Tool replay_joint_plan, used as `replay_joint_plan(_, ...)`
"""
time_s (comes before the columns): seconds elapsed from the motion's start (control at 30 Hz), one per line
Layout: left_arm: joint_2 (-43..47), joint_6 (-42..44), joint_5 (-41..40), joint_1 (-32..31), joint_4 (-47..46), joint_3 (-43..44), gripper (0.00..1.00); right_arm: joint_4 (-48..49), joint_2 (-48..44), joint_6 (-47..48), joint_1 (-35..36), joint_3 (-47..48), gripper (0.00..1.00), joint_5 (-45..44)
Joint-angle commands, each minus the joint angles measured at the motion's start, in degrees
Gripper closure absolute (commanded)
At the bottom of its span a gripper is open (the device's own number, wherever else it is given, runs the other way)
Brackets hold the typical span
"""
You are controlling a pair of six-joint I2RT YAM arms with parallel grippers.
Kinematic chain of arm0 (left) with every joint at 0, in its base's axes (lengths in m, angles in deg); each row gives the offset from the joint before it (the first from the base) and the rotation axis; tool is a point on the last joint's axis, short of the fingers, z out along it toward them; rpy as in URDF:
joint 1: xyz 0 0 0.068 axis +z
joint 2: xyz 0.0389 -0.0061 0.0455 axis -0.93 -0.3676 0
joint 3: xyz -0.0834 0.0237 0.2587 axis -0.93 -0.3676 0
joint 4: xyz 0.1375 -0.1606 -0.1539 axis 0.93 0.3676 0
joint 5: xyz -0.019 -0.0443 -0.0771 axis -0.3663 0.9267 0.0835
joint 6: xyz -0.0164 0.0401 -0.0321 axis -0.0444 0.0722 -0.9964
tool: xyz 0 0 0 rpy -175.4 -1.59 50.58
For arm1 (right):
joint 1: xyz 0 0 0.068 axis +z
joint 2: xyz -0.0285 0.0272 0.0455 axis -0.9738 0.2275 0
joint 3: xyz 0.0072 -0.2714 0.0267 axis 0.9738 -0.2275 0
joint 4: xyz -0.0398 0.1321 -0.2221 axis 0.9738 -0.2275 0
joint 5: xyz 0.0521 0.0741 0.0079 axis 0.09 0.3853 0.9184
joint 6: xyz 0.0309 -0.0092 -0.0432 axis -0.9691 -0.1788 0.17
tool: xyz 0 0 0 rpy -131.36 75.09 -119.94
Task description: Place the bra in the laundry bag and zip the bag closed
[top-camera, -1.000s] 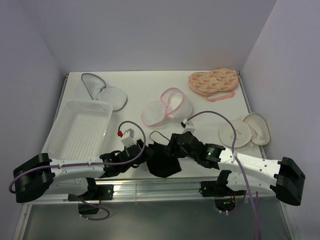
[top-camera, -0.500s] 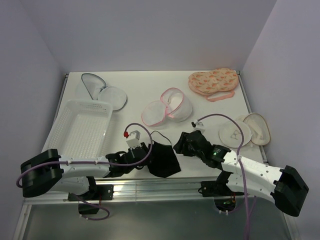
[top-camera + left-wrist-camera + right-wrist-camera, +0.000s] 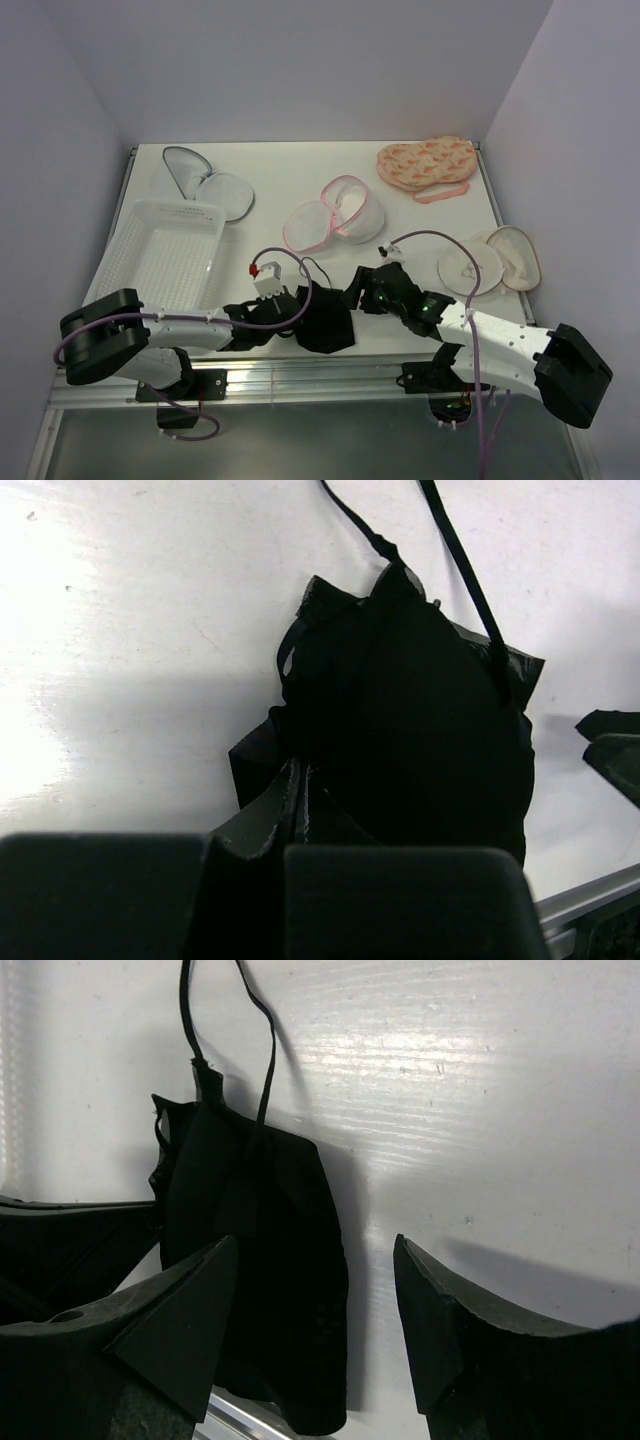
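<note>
The black bra (image 3: 328, 320) lies crumpled near the table's front edge, its thin straps (image 3: 455, 570) trailing toward the back. My left gripper (image 3: 300, 306) is at the bra's left edge, and in the left wrist view (image 3: 300, 775) its jaws are pressed together on the dark fabric. My right gripper (image 3: 358, 293) is just right of the bra, open; in the right wrist view (image 3: 315, 1305) the bra (image 3: 270, 1260) lies by the left finger (image 3: 185, 1315) and is not gripped. The laundry bag (image 3: 338, 213), white mesh with pink trim, lies open farther back at the middle.
A white plastic basket (image 3: 165, 258) stands at the left. Behind the basket lies a white mesh pouch with grey trim (image 3: 205, 182). An orange patterned pouch (image 3: 428, 165) is at the back right, and a white pouch with tan trim (image 3: 492, 262) at the right. A metal rail (image 3: 320, 375) runs along the front edge.
The left gripper has come down at the bra's edge and shut on it. The right gripper has opened wider and drawn back to the right.
</note>
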Motion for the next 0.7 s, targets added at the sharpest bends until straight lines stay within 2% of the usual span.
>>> replay_joint_plan(0.0, -1.0, -2.4, -1.8, 0.5, 1.2, -0.6, 1.0, 6.5, 1.3, 0.9, -0.9, -1.6, 0.29, 1.7)
replay_joint_plan(0.37, -5.4, -6.5, 0.5, 1.1, -0.1, -3.3, 1.0, 14.5, 2.9, -1.3, -2.0, -6.3, 0.11, 8.3)
replay_joint_plan(0.67, -6.4, -8.8, 3.7, 2.3, -4.1, -7.6, 1.0, 23.2, 7.9, -4.6, -2.3, -10.7, 0.08, 13.2)
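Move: My left fingers are shut on the left edge of the black bra, its middle some 6 cm to their right, 3 cm back and 2 cm lower. From my open right hand, the bra's middle is about 6 cm to the left, 4 cm back and 4 cm below. The pink-rimmed laundry bag lies roughly 25 cm ahead of that hand and 3 cm left; a white disc sits about 28 cm to its right, 9 cm ahead. I bring my right hand down and to the left about 3 cm in all, easing back slightly, towards the bra's right side, spreading its fingers from two-thirds to nearly fully open and rolling it about 10 degrees, left side up. My left hand stays shut on the bra's left edge, creeping barely a centimetre forward and down while it rolls some 10 degrees the other way. ##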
